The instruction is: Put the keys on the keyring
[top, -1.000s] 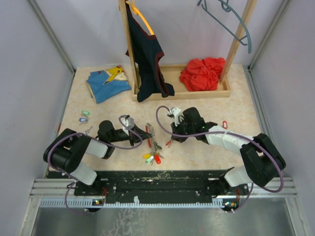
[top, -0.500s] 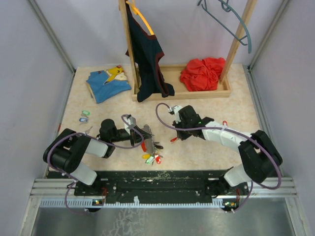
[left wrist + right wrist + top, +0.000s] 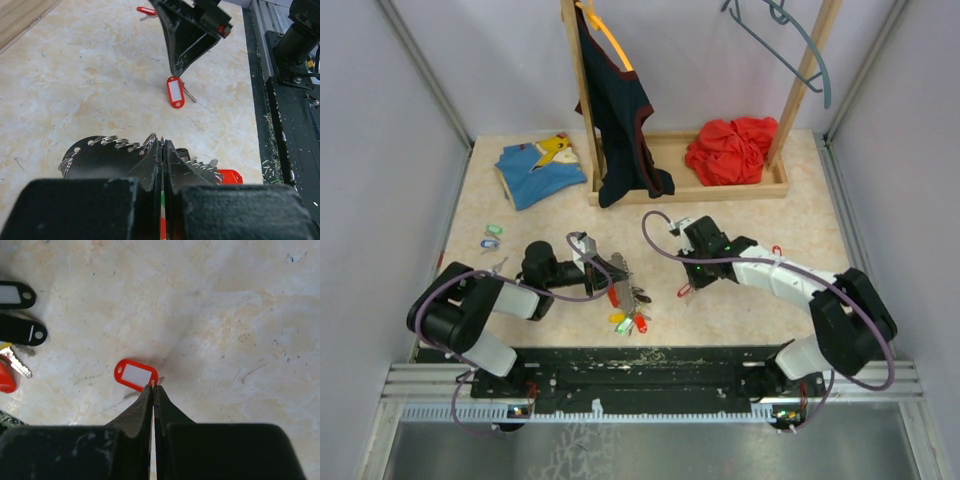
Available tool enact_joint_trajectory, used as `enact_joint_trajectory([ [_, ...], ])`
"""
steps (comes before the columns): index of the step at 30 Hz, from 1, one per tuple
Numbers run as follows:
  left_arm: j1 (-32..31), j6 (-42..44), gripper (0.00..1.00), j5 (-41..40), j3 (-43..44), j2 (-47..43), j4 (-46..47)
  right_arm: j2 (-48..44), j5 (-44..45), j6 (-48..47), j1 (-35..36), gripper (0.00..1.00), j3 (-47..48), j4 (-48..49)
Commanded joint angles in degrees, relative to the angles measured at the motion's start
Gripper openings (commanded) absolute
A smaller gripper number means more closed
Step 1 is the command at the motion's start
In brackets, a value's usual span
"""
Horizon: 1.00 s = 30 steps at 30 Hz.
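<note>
My left gripper (image 3: 607, 270) (image 3: 164, 143) is shut on the keyring (image 3: 112, 142), whose silver coils show on both sides of the jaws. A bunch of keys with red, yellow and green tags (image 3: 630, 318) hangs from the ring down to the table. To its right, my right gripper (image 3: 688, 284) (image 3: 153, 386) is shut on the ring end of a red-tagged key (image 3: 134, 375) (image 3: 175, 92). The tag dangles just below the tips, close over the table, a short way from the keyring.
Loose keys with green and blue tags (image 3: 491, 236) lie at the far left, and another red-tagged key (image 3: 777, 250) lies at the right. Black tags (image 3: 20, 332) lie by the bunch. A wooden rack (image 3: 720, 190) with clothes stands at the back, a blue shirt (image 3: 540, 170) beside it.
My right gripper has moved a little to the right, away from the keyring, carrying the red-tagged key. The left gripper and keyring shifted slightly at first and have since stayed still.
</note>
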Motion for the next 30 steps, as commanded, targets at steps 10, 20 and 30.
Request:
enact_joint_trajectory([
  [10, 0.0, 0.5, 0.0, 3.0, 0.1, -1.4, 3.1, 12.8, -2.3, -7.4, 0.5, 0.06, 5.0, 21.5],
  [20, 0.0, 0.1, 0.0, 3.8, 0.4, -0.7, 3.6, 1.9, -21.7, -17.4, 0.4, 0.34, -3.1, 34.1],
  [30, -0.1, -0.4, 0.0, 4.8, 0.1, -0.8, 4.6, 2.5, -39.5, -22.1, 0.3, 0.37, -5.6, 44.6],
])
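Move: The red-tagged key is at the right hand's closed tips, its tag about 2 cm below them, 1 cm left and 1 cm back. Its bare put-down spot lies some 5 cm ahead of the right hand, 4 cm left and 3 cm down. The keyring's coil is roughly 17 cm left of that hand, level fore and aft and 3 cm higher; its bunched tags are about 15 cm left, 8 cm back and 2 cm lower. From the left hand, the red tag lies about 17 cm right, 2 cm back and 5 cm down. The red-tagged key, still pinched by the right fingers, is taken about 5 cm forward and 4 cm left while being lowered to the table, where the fingers open to about a third and leave it. The emptied hand then rises some 8 cm and swings left and slightly back towards the keyring, turning counter-clockwise with its tips tilting up leftward; the left hand keeps its pinch on the coil. ##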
